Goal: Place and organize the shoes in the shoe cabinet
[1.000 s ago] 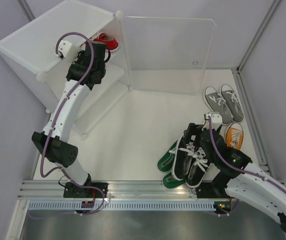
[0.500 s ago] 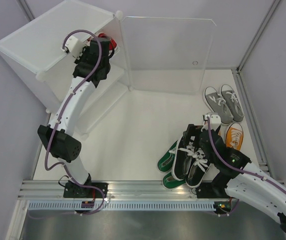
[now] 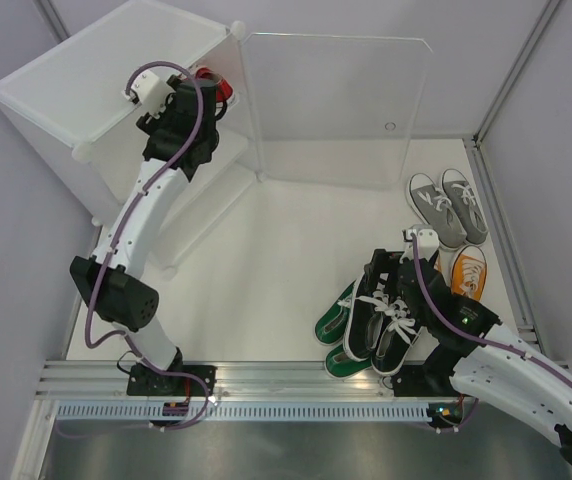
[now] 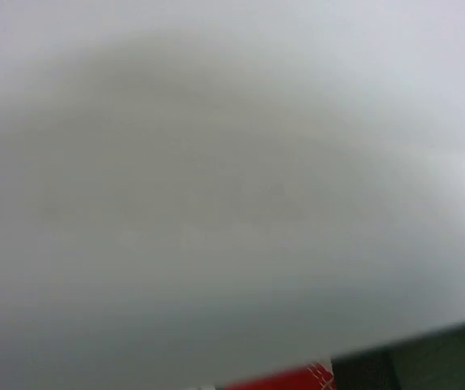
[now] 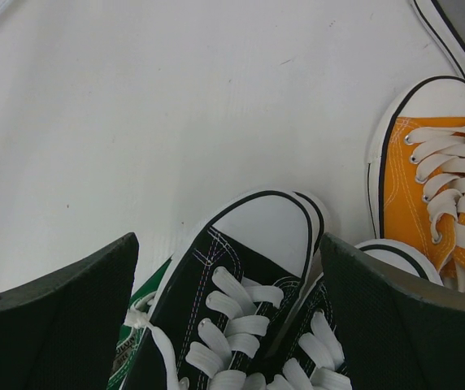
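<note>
The white shoe cabinet (image 3: 86, 75) stands at the far left with its clear door (image 3: 336, 110) swung open. My left gripper (image 3: 204, 100) reaches into the top tier beside a red shoe (image 3: 216, 84). Its fingers are hidden. The left wrist view is a white blur with a red sliver of shoe (image 4: 285, 379) at the bottom. My right gripper (image 3: 394, 268) stands open over the black pair (image 3: 386, 315). Its fingers straddle the toe of one black shoe (image 5: 241, 268) without touching it.
A green pair (image 3: 334, 322) lies under and left of the black shoes. An orange shoe (image 3: 469, 272) and a grey pair (image 3: 448, 205) sit at the right, near the table's metal edge rail (image 3: 501, 230). The cabinet's lower shelf (image 3: 201, 195) juts toward the middle.
My left wrist has shifted a little further toward the cabinet's opening, so it covers more of the red shoe. The right arm has barely moved.
</note>
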Motion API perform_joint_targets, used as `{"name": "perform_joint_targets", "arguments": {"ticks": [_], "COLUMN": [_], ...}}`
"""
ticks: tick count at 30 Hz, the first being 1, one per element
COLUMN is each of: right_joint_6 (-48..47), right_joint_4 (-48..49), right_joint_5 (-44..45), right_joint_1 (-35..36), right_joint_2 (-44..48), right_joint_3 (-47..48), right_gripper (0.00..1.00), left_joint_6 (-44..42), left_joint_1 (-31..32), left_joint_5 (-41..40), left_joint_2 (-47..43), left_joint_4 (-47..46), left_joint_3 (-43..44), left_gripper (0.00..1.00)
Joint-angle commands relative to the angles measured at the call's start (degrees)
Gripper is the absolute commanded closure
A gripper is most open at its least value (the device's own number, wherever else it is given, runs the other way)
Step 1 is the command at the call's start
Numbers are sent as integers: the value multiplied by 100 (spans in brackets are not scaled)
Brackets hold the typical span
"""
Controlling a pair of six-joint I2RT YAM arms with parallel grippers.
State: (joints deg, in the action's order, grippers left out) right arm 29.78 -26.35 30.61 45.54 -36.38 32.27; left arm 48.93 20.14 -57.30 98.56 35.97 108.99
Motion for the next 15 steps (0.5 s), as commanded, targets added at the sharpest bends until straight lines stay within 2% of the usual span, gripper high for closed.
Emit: {"name": "perform_joint_targets", "arguments": {"ticks": [1,5,12,15], "right_joint_6": [-69,-95,-104,-104], "right_joint_4": [191,183,191,200], "right_joint_5": [-55,-90,-126,-134], "right_joint_1": [8,8,16,16], "right_joint_2": [-1,-18,-36,-53], "right_joint_3": [-2,25,7,7], "right_gripper": [5,5,5,6], "left_joint_6": [-163,-646,-964,-1402], "left_joint_1": [-54,-19,95,349], "left_joint_5": [605,974,1562,1617], "left_joint_2": [-610,-865,-1409,-1498], "left_joint_4": [-933,-933,-933,-898], "left_joint_3": [35,-70,-781,-976], "left_gripper": [22,7,2,0]}}
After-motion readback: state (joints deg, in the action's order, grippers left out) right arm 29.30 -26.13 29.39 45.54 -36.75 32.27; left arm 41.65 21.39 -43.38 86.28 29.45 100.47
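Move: The red shoe I have set on the top shelf lies just past my left fingers, its middle about 4 cm ahead, 1 cm left and 3 cm below. Its mate is some 13 cm ahead, 4 cm right and 3 cm below; the cabinet's top panel edge runs roughly 8 cm above, about 2 cm back and 2 cm left. From my right hand, the near shoe lies about 28 cm ahead, 45 cm left and 18 cm higher. With its already loosened fingers opening the rest of the way, my left hand pulls clear of the nearer red shoe: up about 5 cm first, then back and to the right towards the cabinet's open front, sinking a little at the end. The wrist swings some 15 degrees clockwise as it withdraws. ##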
